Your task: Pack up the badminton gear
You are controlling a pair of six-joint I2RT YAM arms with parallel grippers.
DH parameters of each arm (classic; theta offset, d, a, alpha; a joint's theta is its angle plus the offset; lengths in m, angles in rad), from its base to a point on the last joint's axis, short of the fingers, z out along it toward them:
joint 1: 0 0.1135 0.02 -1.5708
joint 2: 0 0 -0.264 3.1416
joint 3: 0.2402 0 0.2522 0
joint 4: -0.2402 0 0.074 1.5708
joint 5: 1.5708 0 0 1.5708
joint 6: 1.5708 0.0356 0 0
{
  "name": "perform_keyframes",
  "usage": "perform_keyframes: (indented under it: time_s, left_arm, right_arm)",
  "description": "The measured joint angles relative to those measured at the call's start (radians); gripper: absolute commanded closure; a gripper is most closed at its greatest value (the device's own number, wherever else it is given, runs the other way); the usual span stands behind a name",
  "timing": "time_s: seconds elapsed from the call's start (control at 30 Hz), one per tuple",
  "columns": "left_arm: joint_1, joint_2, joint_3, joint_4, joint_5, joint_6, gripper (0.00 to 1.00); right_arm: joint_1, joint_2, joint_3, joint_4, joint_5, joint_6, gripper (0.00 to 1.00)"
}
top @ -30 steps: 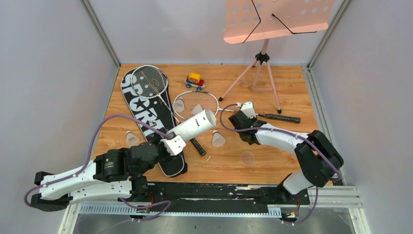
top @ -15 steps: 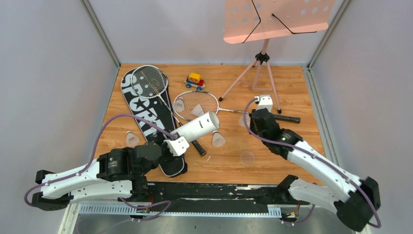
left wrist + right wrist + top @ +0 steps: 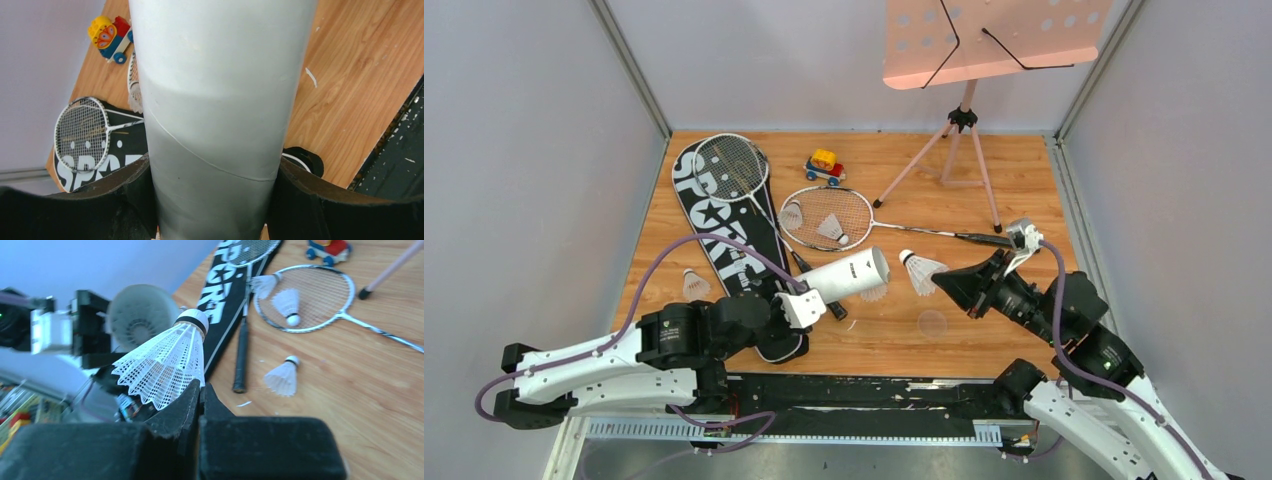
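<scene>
My left gripper (image 3: 817, 301) is shut on the white tube (image 3: 849, 275), which it holds off the floor, open mouth toward the right; in the left wrist view the tube (image 3: 220, 100) fills the gap between the fingers. My right gripper (image 3: 946, 283) is shut on the skirt edge of a white shuttlecock (image 3: 919, 270), cork pointing left at the tube mouth (image 3: 140, 315). Several more shuttlecocks lie around: one (image 3: 694, 283) at left, two (image 3: 831, 227) on a racket (image 3: 829, 215). The other racket (image 3: 729, 165) lies on the black SPORT bag (image 3: 714, 230).
A small toy car (image 3: 824, 165) sits behind the rackets. The pink music stand (image 3: 964, 120) stands at the back right on a tripod. A clear round lid (image 3: 932, 323) lies on the wood near the front. Grey walls close in both sides.
My right arm has lifted the shuttlecock off the floor and swung back to the near right, turning to face left. The left arm has shifted the tube slightly nearer and rightward.
</scene>
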Motion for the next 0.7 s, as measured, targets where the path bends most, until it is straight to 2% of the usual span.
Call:
perform_keyframes:
  time_s: [0.3,0.7]
  left_arm:
    - [0.0,-0.008,-0.021,0.001,0.142,0.062,0.36]
    - [0.0,-0.047,-0.021,0.042,0.309,0.154,0.36]
  right_arm:
    - [0.0,-0.038,0.0,-0.005,-0.32,0.051,1.0]
    - [0.0,0.041,0.005,-0.007,-0.489,0.068,0.97]
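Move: The tube's open mouth, held in the left fingers, lies about 13 cm to the left of the right hand, a couple of centimetres farther out and a little lower. The right fingertips already hold a shuttlecock by its skirt, cork foremost. From that hand, a table shuttlecock lies some 7 cm ahead, 8 left and 23 down; the clear lid is level, 6 to the right and 25 below. The held shuttlecock is roughly 23 cm right of the left hand, 3 farther out and 7 higher. Back towards its base by about 7.5 cm, and some 4 cm to the left, the right hand swings the pinched shuttlecock in front of the tube, turning counter-clockwise some 25 degrees so the cork heads into the mouth. The left hand keeps its grip on the tube, drawing back and right while turning clockwise to bring the mouth round to meet it. ##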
